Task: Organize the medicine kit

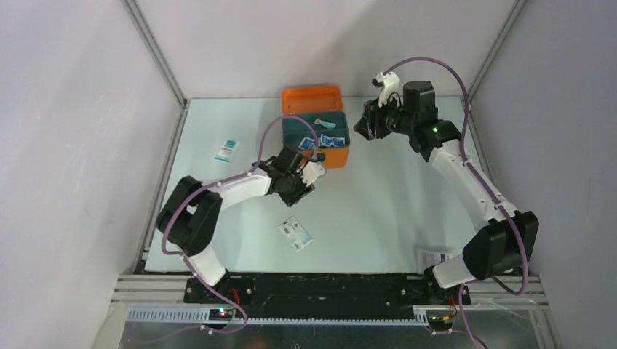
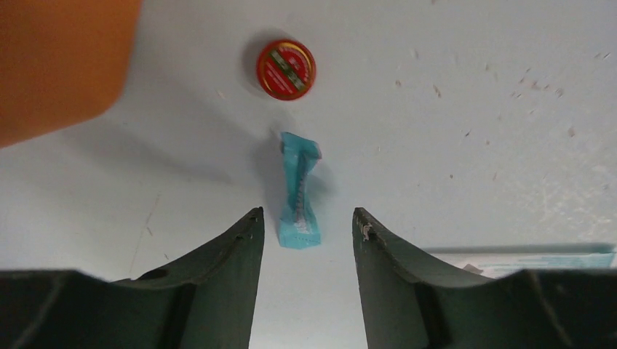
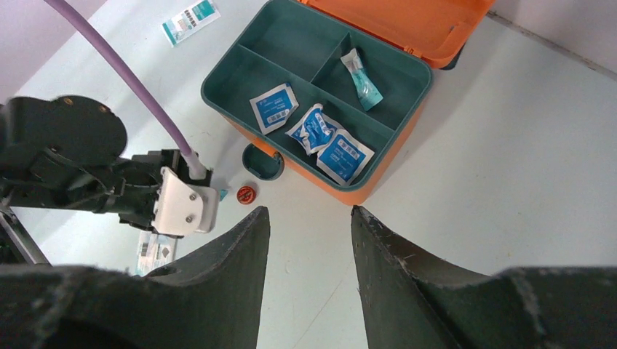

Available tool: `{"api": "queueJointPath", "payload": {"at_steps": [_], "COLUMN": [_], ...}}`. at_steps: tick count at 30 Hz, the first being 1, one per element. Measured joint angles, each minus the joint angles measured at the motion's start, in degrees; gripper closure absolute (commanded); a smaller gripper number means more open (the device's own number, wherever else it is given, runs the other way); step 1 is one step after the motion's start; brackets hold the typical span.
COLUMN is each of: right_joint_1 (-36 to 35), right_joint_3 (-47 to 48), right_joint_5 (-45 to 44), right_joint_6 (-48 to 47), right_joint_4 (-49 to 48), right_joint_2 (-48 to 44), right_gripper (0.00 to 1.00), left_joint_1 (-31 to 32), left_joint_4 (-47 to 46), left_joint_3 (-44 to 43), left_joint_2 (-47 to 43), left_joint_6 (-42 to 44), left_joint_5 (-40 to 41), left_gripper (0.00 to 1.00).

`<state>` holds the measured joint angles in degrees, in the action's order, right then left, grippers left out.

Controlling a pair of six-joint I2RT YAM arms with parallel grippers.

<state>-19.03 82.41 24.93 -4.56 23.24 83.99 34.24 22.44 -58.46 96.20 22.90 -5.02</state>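
The orange medicine kit [image 1: 336, 156] stands open at the back of the table, its lid [image 1: 313, 99] tipped back. Its teal tray [image 3: 218, 87] holds three white-and-blue sachets [image 3: 314, 127] and a teal sachet [image 3: 361, 80]. My left gripper [image 2: 305, 218] hangs open over the table in front of the kit [image 2: 58, 58]. The near end of a twisted teal sachet [image 2: 298, 193] lies between its fingertips, untouched. A red round tin [image 2: 286, 69] lies just beyond. My right gripper [image 3: 309, 211] is open and empty, raised to the right of the kit [image 3: 364, 193].
Flat packets lie at the left [image 1: 227, 150] and at the near middle [image 1: 295, 234]. A white card [image 1: 434, 256] sits by the right arm's base. The kit's teal latch [image 3: 262, 161] juts from its front wall. Metal rails edge the table.
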Motion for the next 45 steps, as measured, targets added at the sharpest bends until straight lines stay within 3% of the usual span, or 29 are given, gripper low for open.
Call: {"api": "queueJointPath", "payload": {"at_steps": [7,15,22,28,36,45], "right_joint_1": [0.2,0.4,0.8,2.3,4.3,4.6], "right_joint_3": [0.0,-0.1,-1.1,-1.6,-1.9,-2.7], "right_joint_5": [0.3,0.7,0.7,0.7,0.7,0.7], "right_joint_6": [0.1,0.1,0.1,0.1,0.9,1.2], "right_joint_4": [0.0,-0.2,-0.9,-1.3,-1.8,-2.4], "right_joint_2": [0.0,0.0,-0.1,-0.4,-0.8,-1.3], "right_gripper": [0.50,0.50,0.50,0.51,0.51,0.50], "left_joint_1": [0.7,0.7,0.7,0.7,0.8,0.8], "left_joint_4": [2.4,3.4,5.2,7.9,8.8,7.7], "left_joint_3": [-0.6,-0.9,-1.0,-2.4,-18.6,-42.3], "left_joint_2": [3.0,3.6,2.7,-4.2,-7.5,8.0], "left_joint_6": [3.0,4.7,6.1,6.1,9.3,13.2], "left_joint_5": [3.3,4.0,1.5,-3.0,-4.0,1.3], "left_gripper": [0.56,0.84,0.90,0.92,0.93,0.93]}}
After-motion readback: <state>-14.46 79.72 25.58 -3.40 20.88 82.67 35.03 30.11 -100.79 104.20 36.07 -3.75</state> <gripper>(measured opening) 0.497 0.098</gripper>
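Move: The small teal packet lies almost under the left hand's half-open fingers, some 3 cm below and about 1 cm to the left. The red cap is about 3 cm ahead and 3 cm right of that hand, also 3 cm down; the orange box with its green tray is centred about 16 cm ahead and 6 cm right; the flat white card lies roughly 11 cm straight back. From the right hand the packet is about 8 cm back, 20 cm left and 28 cm below. The teal packet is pinched by one end as the left hand sinks about 2 cm, shifting slightly left, and closes its fingers. The hand then lifts it some 23 cm and carries it forward and to the right over the box's green tray, keeping the grip while the fingertips swing up forward by nearly 30 degrees. The right hand, empty and half open, eases about 3 cm to its right. ##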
